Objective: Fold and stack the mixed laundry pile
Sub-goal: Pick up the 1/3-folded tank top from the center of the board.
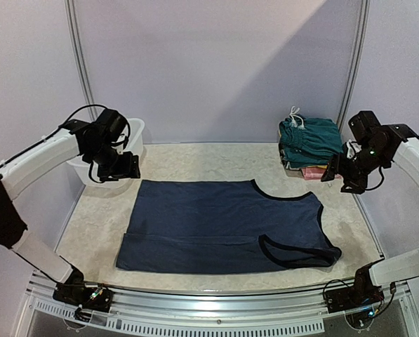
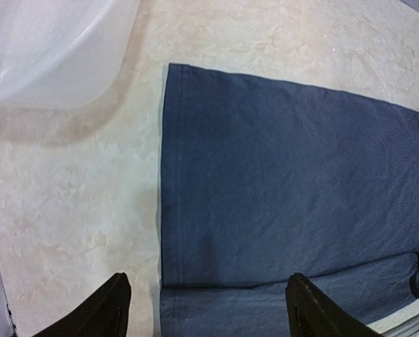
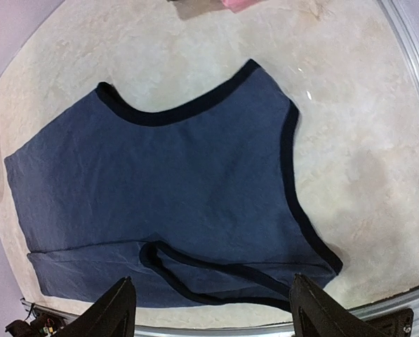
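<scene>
A navy sleeveless shirt (image 1: 223, 217) with dark trim lies flat on the marble table, its near long edge folded up over itself. In the left wrist view its hem end (image 2: 279, 182) fills the right side, and the right wrist view shows its neck and armhole end (image 3: 181, 182). Folded teal shorts (image 1: 311, 139) with a white drawstring sit stacked at the back right. My left gripper (image 1: 118, 167) (image 2: 208, 281) hovers open above the shirt's far left corner. My right gripper (image 1: 342, 179) (image 3: 213, 281) hangs open beyond the shirt's right end, beside the stack. Neither gripper holds anything.
A white plastic tub (image 1: 135, 133) (image 2: 48, 49) stands at the back left, just behind the left gripper. A pink garment (image 1: 312, 172) (image 3: 237, 3) lies under the teal shorts. A metal rail (image 1: 209, 302) runs along the table's near edge.
</scene>
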Robot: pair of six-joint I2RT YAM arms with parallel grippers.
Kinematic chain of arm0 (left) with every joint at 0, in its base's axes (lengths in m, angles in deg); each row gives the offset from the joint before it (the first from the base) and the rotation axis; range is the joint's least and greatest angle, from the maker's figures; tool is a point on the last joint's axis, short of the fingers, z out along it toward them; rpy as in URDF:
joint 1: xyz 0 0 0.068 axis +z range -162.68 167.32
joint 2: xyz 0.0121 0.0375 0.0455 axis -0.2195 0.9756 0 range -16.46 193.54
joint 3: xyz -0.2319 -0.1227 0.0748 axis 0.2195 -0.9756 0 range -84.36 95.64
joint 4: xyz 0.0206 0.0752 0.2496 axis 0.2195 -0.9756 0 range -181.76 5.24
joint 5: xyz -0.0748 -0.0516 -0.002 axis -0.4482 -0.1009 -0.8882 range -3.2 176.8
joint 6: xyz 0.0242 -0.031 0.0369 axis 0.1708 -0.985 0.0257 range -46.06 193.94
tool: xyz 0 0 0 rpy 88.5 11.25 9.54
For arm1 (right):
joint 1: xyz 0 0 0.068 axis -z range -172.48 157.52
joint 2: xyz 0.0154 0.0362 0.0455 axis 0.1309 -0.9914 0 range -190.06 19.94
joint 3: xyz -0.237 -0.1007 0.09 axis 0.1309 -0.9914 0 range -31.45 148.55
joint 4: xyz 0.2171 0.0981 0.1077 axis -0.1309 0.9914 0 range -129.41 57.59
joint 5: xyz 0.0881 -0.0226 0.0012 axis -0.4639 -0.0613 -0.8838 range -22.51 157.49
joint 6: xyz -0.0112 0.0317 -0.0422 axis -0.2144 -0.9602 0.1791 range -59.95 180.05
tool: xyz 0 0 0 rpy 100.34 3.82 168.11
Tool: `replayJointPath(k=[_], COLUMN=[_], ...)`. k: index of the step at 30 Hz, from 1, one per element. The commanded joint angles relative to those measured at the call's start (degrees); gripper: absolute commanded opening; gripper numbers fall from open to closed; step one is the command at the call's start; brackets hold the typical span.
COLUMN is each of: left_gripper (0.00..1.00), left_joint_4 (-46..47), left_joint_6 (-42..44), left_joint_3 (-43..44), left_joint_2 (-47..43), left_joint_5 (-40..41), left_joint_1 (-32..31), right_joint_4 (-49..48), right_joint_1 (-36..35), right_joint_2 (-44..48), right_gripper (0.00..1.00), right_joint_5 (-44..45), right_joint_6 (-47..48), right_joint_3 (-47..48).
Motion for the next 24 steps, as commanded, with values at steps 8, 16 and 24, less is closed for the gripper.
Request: replayJointPath(k=[8, 16, 24], left_gripper=[0.63, 0.52, 0.45], left_joint_4=[2.44, 1.07, -1.4], left_joint_6=[11.27, 15.22, 18.55], left_joint_3=[16.15, 25.47, 34.44], left_joint_2=[22.9, 36.67, 47.13], left_joint_5=[-5.08, -2.14, 0.61], left_joint_1=[6.63, 8.17, 10.17], right_joint_4=[-8.97, -7.09, -5.53], right_joint_1=[-8.58, -12.14, -12.59], right_joint_2=[-10.73, -16.76, -19.96], right_gripper=[0.77, 0.77, 0.77], right_joint_5=[-0.53, 0.44, 0.8], right_joint_6=[1.06, 1.01, 1.6], right_joint_3=[8.57, 11.26, 12.27])
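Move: The left hand goes for the tank top's far left corner, about 17 cm ahead, level sideways and some 18 cm below; the laundry basket stands roughly 25 cm ahead and 14 cm to the left. The right hand seems bound for the armhole corner on the far edge, around 24 cm ahead, 16 cm left and 21 cm below. From the right hand, the shoulder strap corner lies 21 cm ahead and 4 cm right, the folded stack 35 cm ahead and 7 cm right. Forward and steadily down, the left hand travels about 15 cm out and nearly as far down towards the tank top's far left corner, its open fingers narrowing partway and pointing more steeply down. The right hand swings about 9 cm left and 6 cm forward, high over the cloth towards the armhole corner, turning slightly counter-clockwise, sinking a little at the end, fingers staying open. ##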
